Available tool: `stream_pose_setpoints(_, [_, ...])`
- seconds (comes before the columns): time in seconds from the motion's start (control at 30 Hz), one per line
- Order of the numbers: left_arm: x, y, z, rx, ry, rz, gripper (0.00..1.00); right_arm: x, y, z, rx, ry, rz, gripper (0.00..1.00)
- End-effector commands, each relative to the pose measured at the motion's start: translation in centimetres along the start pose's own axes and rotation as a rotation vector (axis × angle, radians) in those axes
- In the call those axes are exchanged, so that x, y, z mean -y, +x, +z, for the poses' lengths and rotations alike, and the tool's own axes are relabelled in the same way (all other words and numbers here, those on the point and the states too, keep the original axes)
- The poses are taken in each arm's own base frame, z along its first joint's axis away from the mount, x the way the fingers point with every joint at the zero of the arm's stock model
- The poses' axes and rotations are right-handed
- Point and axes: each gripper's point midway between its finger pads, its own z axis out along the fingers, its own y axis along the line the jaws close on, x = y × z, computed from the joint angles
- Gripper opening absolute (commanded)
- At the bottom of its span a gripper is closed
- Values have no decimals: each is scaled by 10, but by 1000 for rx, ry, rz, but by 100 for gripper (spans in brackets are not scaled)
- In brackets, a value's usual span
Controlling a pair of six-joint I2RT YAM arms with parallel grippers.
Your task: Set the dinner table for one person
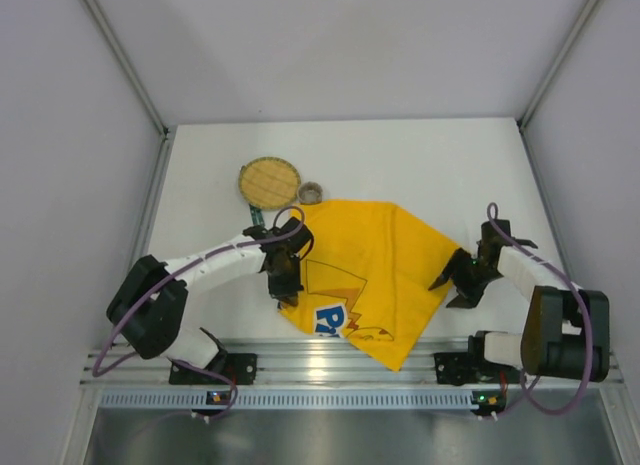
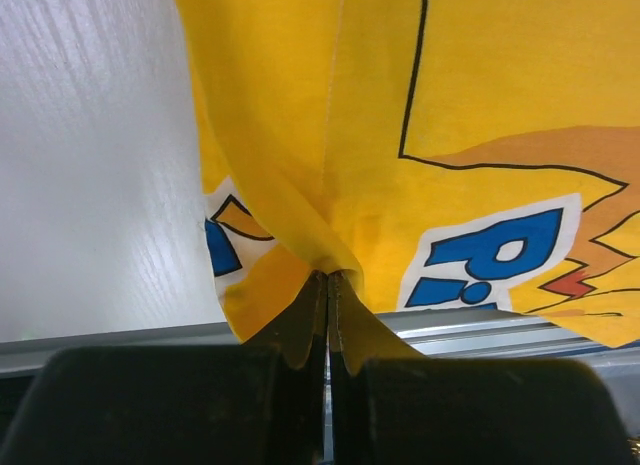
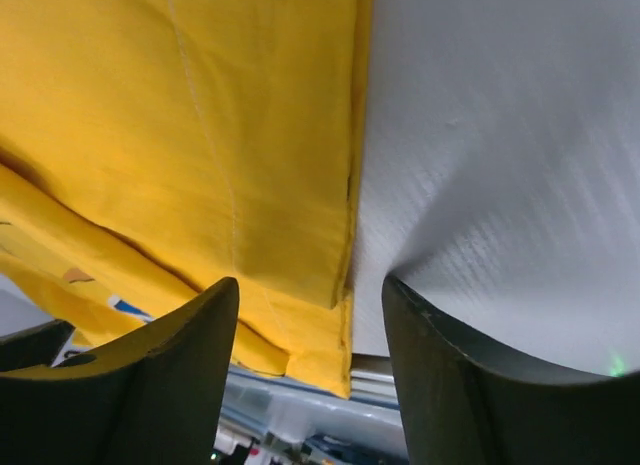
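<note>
The dinner table (image 1: 430, 165) is a white top with a yellow printed cloth (image 1: 375, 270) lying skewed near its front edge. My left gripper (image 1: 284, 285) is shut on a pinched fold at the cloth's left side; in the left wrist view the jaws (image 2: 328, 277) meet tightly with the yellow cloth (image 2: 480, 95) bunched at their tips. My right gripper (image 1: 446, 287) stands open at the cloth's right corner. In the right wrist view its fingers (image 3: 310, 285) straddle the hemmed edge of the cloth (image 3: 200, 135), with bare table (image 3: 500, 135) on the right.
A round yellow woven plate (image 1: 270, 182) with a green rim lies behind the cloth, with a small grey ring-shaped item (image 1: 311, 192) beside it. A green handle (image 1: 256, 215) shows just below the plate. The ribbed aluminium rail (image 1: 340, 360) runs along the near edge, and grey walls enclose the sides.
</note>
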Motion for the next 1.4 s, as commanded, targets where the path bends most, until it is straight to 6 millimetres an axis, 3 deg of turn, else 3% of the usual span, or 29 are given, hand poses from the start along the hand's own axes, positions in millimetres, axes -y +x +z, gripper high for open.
stream_pose_setpoints(0.0, [22,-13,-9,33,66,22,0,-5,-19,15,54,-16,-38,59])
stream_pose_setpoints(0.13, [22,-17,-13,46,56,28,0,-12,-28,21,55,-26,-49,32])
stream_pose_setpoints(0.17, [22,-17,-14,50,54,23,0,-16,-32,19,62,-31,-55,18])
stream_pose_setpoints(0.2, [21,-17,-16,54,52,22,0,-17,-35,19,68,-27,-61,11])
stream_pose_setpoints(0.27, [14,-17,-16,65,21,-2,0,-22,-54,13,110,-2,-80,0])
stream_pose_setpoints(0.33, [7,-14,-18,63,-6,-21,0,-16,-74,8,143,45,-69,0])
stream_pose_setpoints(0.37, [5,-13,-18,59,-11,-29,0,-25,-95,-2,192,43,-76,0])
stream_pose_setpoints(0.43, [-2,-13,-18,80,-33,-47,0,-22,-130,-13,239,99,-60,0])
stream_pose_setpoints(0.6, [-8,-4,-13,72,-24,-83,0,-5,-170,-23,232,160,32,0])
stream_pose_setpoints(0.73, [-13,-1,-15,90,-21,-126,0,13,-182,-23,223,175,103,0])
stream_pose_setpoints(0.93, [-34,11,-18,86,-87,-170,0,18,-186,-21,207,172,131,0])
stream_pose_setpoints(1.17, [-38,11,-26,96,-108,-183,0,-13,-190,-17,202,35,87,0])
stream_pose_setpoints(1.37, [-55,18,-30,96,-178,-200,0,-29,-190,-19,223,12,43,0])
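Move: The right hand, fingers part open, has the yellow cloth's slanting right edge about 1 cm ahead, 1 cm to its left and 1 cm below; the cloth's far right corner is some 13 cm ahead and 4 cm right, its near right corner 21 cm back and 14 cm left. The left hand still holds the cloth's near left part; the bare table spot it is heading for is about 4 cm left and 2 cm back, some 3 cm below, with the P! print about 13 cm right and 4 cm back. The right hand dips about 1 cm and shuts its fingers on the cloth's right edge, then sweeps that edge quickly forward and right over the table, about 13 cm each way, turning some 10 degrees clockwise, before easing back left about 2 cm with the grip kept. Meanwhile the left hand, pinching the cloth's near left part throughout, gives about 1 cm forward and right, then draws it left about 5 cm and back about 3 cm, rising slightly and turning some 10 degrees counter-clockwise, so that the hands pull apart. ##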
